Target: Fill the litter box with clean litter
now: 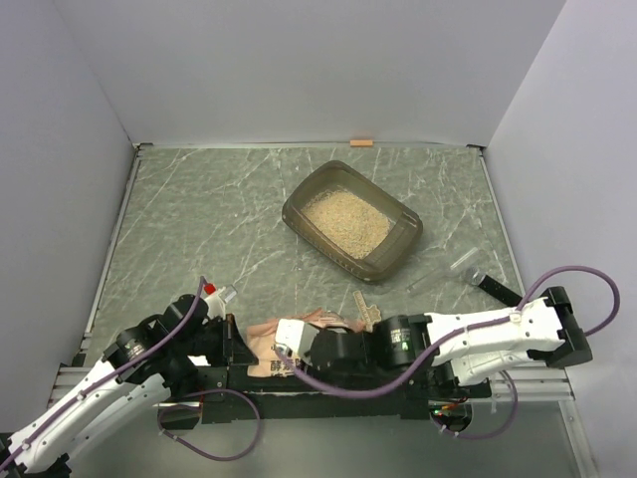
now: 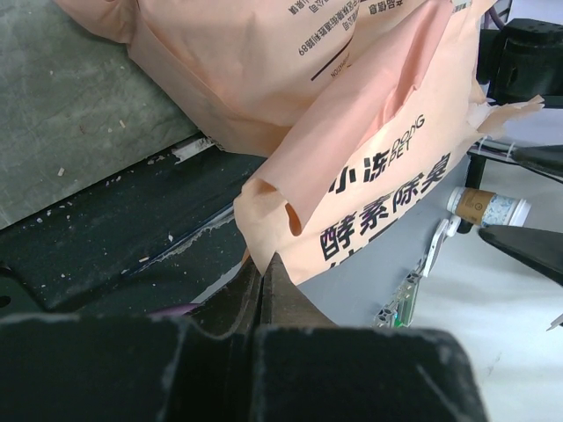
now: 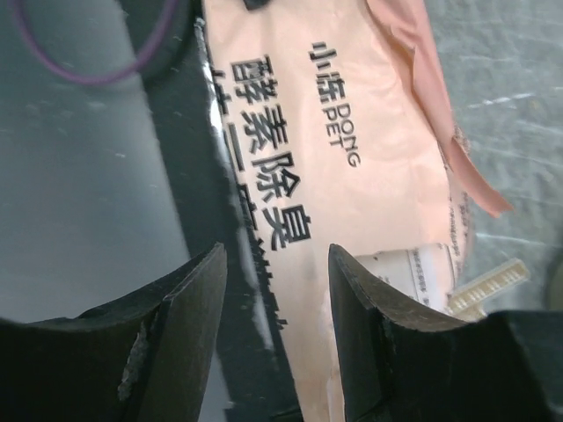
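Observation:
The litter box (image 1: 399, 255), a dark translucent tray, sits right of the table's centre and holds pale beige litter (image 1: 345, 220). The crinkled orange-pink bag (image 1: 317, 322) lies at the near edge of the table between the two arms. My left gripper (image 1: 235, 346) is shut, pinching a lower edge of the bag (image 2: 352, 132), its fingertips (image 2: 264, 261) meeting on the film. My right gripper (image 1: 291, 351) is open, its jaws spread just above the printed face of the bag (image 3: 352, 158) without gripping it.
A tan strip (image 1: 367, 312) lies beside the bag. A clear plastic piece (image 1: 455, 267) and a black bar (image 1: 501, 290) lie right of the box. A small orange tab (image 1: 361, 142) sits at the back wall. Loose granules dot the mat (image 2: 70, 132).

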You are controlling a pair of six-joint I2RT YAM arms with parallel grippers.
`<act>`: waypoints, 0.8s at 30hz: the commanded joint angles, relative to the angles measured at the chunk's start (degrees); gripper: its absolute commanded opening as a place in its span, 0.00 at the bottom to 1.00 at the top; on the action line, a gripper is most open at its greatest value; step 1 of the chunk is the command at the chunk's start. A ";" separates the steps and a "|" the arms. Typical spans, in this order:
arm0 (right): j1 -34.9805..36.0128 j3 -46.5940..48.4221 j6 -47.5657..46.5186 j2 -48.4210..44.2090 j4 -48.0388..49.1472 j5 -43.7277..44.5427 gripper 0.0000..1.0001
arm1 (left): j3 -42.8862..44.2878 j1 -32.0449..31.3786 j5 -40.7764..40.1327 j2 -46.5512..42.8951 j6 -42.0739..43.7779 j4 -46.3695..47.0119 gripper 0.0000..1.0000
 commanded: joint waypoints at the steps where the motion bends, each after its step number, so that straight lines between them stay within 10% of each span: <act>1: 6.59 -2.86 -1.34 -1.97 1.22 18.61 0.57 | 0.23 0.17 -1.36 -0.62 -1.21 -2.56 0.01; 13: 22.94 -3.84 3.41 5.92 -0.44 39.35 0.59 | 0.14 0.17 -1.10 -1.06 -1.12 -2.48 0.01; 24: 23.83 -4.01 -0.72 11.65 4.91 41.13 0.60 | -0.03 0.17 -0.84 -0.71 -1.12 -2.21 0.01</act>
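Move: From the right hand, half open and pointing left and down, the litter bag's middle lies about 5 cm ahead, 3 cm left and some 8 cm below. The clip is roughly 11 cm ahead and 10 cm right, and the litter box about 34 cm ahead and 7 cm right, both some 13 cm lower than the hand. The left hand already has the bag's left corner; from it the bag's middle is about 4 cm ahead, 17 cm right and 4 cm lower. The left hand stays still and keeps its pinch on the bag's left corner. The right hand sinks about 5 cm and draws back some 2 cm at the bag's near edge, first drifting a little right and then returning, while its wrist turns about 30 degrees so the half-open fingers swing from pointing left and down to forward-left at the bag; whether they touch it can't be seen. ##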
